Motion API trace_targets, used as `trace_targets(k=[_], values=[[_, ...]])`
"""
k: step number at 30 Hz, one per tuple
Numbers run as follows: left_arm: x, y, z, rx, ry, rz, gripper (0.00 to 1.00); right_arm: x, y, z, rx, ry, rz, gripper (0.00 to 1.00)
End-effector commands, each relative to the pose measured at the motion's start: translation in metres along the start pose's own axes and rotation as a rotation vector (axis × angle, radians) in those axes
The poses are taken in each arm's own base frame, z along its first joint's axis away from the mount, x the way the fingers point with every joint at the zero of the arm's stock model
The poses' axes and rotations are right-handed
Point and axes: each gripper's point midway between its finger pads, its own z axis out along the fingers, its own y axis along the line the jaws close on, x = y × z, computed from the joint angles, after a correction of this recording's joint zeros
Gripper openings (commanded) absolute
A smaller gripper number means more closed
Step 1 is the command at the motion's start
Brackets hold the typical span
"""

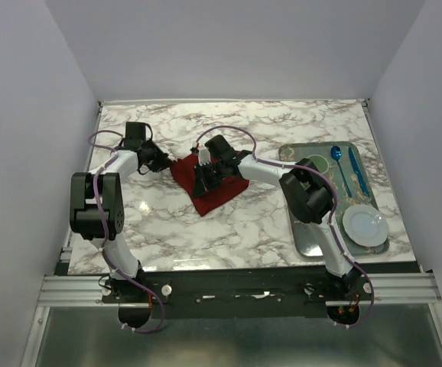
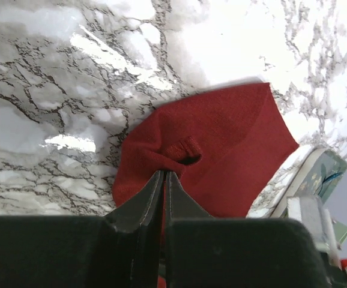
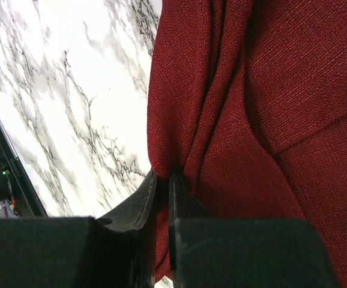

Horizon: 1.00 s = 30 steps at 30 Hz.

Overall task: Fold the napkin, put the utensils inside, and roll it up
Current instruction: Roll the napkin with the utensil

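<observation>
The dark red napkin [image 1: 217,197] lies bunched in the middle of the marble table, with a small fold standing up near its left corner [image 2: 227,138]. My left gripper [image 1: 167,163] is at that left corner, shut on the cloth, which shows between its fingers [image 2: 164,174]. My right gripper [image 1: 204,182] sits at the front left edge of the napkin, shut on a raised pleat [image 3: 162,175] of the red fabric [image 3: 269,90]. The utensils [image 1: 342,170] lie on the tray at the right and look blue here: a spoon and a second long piece [image 1: 358,172].
A grey-green tray [image 1: 301,243] stands at the table's right side with a white plate [image 1: 364,224] and a green bowl [image 1: 315,163]. Its edge shows in the left wrist view [image 2: 308,174]. White walls close in the table on three sides.
</observation>
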Motion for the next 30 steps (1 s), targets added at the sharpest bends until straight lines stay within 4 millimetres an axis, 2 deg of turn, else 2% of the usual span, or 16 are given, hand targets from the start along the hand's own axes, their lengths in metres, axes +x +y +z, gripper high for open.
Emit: trace_targets(k=[1, 4, 8, 10, 13, 16, 17, 18, 20, 21, 24, 26, 29, 30], values=[[0.003, 0.003, 0.018, 0.007, 0.039, -0.031, 0.12, 0.058, -0.038, 0.013, 0.118, 0.169, 0.074, 0.07], [0.01, 0.002, 0.027, 0.006, 0.052, -0.022, 0.12, 0.058, -0.037, 0.014, 0.116, 0.17, 0.073, 0.07], [0.014, 0.025, 0.039, -0.088, 0.054, -0.032, 0.12, 0.058, -0.038, 0.014, 0.117, 0.173, 0.076, 0.07], [0.009, 0.038, 0.041, -0.149, 0.02, -0.027, 0.12, 0.06, -0.039, 0.014, 0.117, 0.179, 0.078, 0.07], [0.002, 0.042, 0.039, -0.181, -0.011, -0.003, 0.12, 0.061, -0.038, 0.015, 0.109, 0.183, 0.082, 0.07], [-0.007, 0.036, 0.031, -0.195, -0.04, 0.041, 0.19, 0.062, -0.035, 0.016, 0.096, 0.187, 0.093, 0.07], [-0.007, 0.035, 0.027, -0.202, -0.041, 0.054, 0.27, 0.062, -0.035, 0.016, 0.093, 0.187, 0.098, 0.07], [-0.012, 0.022, 0.021, -0.181, -0.058, 0.098, 0.33, 0.062, -0.034, 0.017, 0.09, 0.187, 0.104, 0.07], [-0.011, 0.018, 0.013, -0.202, -0.054, 0.134, 0.44, 0.062, -0.035, 0.017, 0.091, 0.188, 0.111, 0.06], [-0.015, 0.007, 0.007, -0.185, -0.066, 0.152, 0.48, 0.06, -0.034, 0.017, 0.09, 0.185, 0.117, 0.06], [-0.016, 0.002, -0.013, -0.194, -0.095, 0.184, 0.61, 0.06, -0.034, 0.017, 0.087, 0.184, 0.133, 0.06], [-0.016, 0.009, -0.025, -0.238, -0.115, 0.19, 0.65, 0.058, -0.034, 0.016, 0.085, 0.18, 0.134, 0.06], [-0.012, 0.016, -0.044, -0.264, -0.134, 0.192, 0.65, 0.057, -0.033, 0.015, 0.079, 0.179, 0.138, 0.06], [-0.004, 0.02, -0.052, -0.257, -0.13, 0.187, 0.63, 0.057, -0.034, 0.015, 0.082, 0.179, 0.139, 0.06]])
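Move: The loose left end of the napkin roll lies right under my left fingertips, about 4 cm below and roughly 2 cm to the right. My right gripper, pinching the roll's near edge, is some 9 cm back and 9 cm to the right of my left hand; the middle of the napkin is about 6 cm back and 13 cm right of it. From my right hand that loose end is about 9 cm ahead and 7 cm left, about level. I lower my nearly shut left fingertips about 3 cm onto the loose end of the napkin roll, easing slightly right. Then I open them to about two-thirds and lift some 4 cm clear, rolling the wrist roughly 15 degrees so its left side rises. My right hand stays put, still pinching the near edge. ##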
